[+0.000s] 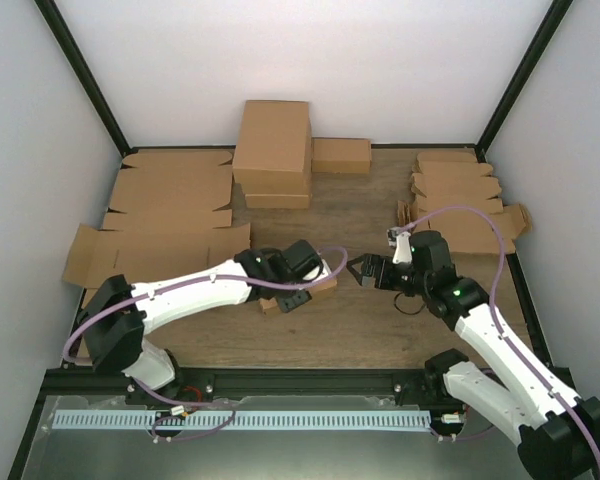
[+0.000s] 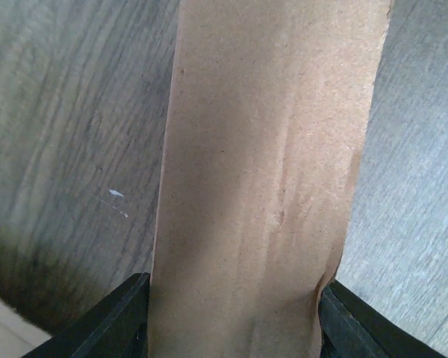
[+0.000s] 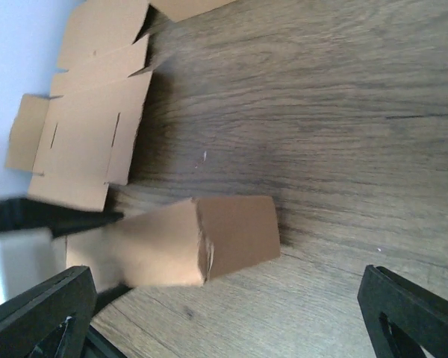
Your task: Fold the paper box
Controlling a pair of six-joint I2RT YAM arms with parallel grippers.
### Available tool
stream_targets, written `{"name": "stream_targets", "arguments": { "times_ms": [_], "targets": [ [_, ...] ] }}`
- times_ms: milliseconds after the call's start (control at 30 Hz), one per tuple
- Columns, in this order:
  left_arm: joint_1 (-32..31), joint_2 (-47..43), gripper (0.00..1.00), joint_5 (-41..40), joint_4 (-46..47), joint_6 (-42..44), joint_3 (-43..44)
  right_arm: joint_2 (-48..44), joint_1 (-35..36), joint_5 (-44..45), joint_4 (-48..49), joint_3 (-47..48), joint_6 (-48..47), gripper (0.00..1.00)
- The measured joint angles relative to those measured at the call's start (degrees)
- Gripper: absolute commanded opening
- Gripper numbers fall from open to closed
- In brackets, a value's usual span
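The paper box (image 1: 325, 288), a small brown folded-up cardboard box, lies on the wooden table (image 1: 380, 330) in the middle. My left gripper (image 1: 298, 288) comes down over it from the left. In the left wrist view the box (image 2: 269, 186) fills the space between the two black fingers (image 2: 112, 324), which press on both its long sides; the cardboard is dented at the right finger. My right gripper (image 1: 358, 272) hovers open just right of the box's end, apart from it. In the right wrist view the box's closed end (image 3: 239, 231) faces the wide-open fingers (image 3: 407, 313).
A stack of finished brown boxes (image 1: 272, 150) and a smaller one (image 1: 340, 155) stand at the back. Large flat cardboard sheets (image 1: 170, 205) lie at the left, and a pile of flat blanks (image 1: 460, 195) at the back right. Black frame posts edge the table.
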Motion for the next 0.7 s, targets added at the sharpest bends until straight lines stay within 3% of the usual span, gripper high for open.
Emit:
{"name": "stream_targets", "arguments": {
  "times_ms": [300,433,700],
  "targets": [
    [-13.3,-8.8,0.56,-20.2,5.9,1.6,-7.8,5.4,0.0,2.3,-9.7,11.3,18.2,1.00],
    [-17.7,-11.0,0.51,-31.0,8.9,3.2,-10.6,5.4,0.0,-3.5,-9.7,11.6,27.5,1.00],
    [-22.8,-17.2,0.51,-45.5,13.7,6.2,-13.4,5.6,0.0,-17.9,-2.7,6.4,43.3,0.96]
  ]
}}
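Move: The left hand already pinches the box near its middle, which sits about 1 cm to the hand's right and 1 cm below it, with the box running roughly left to right. From the left hand, the tall carton stands some 29 cm ahead and 4 cm left, and the large flat sheet lies about 8 cm ahead and 29 cm left. From the right hand, open and empty, the box's middle is about 12 cm left, 3 cm back and 7 cm lower. Upwards by some 9 cm goes the left hand, drawing back a little and keeping its hold on the box, while its wrist swings the fingers about 45 degrees from pointing down towards pointing forward. The right hand, still wide open, first eases slightly forward, then moves left, back and up by a few centimetres towards the box's right end, rolling about 45 degrees so its fingers spread front to back. ##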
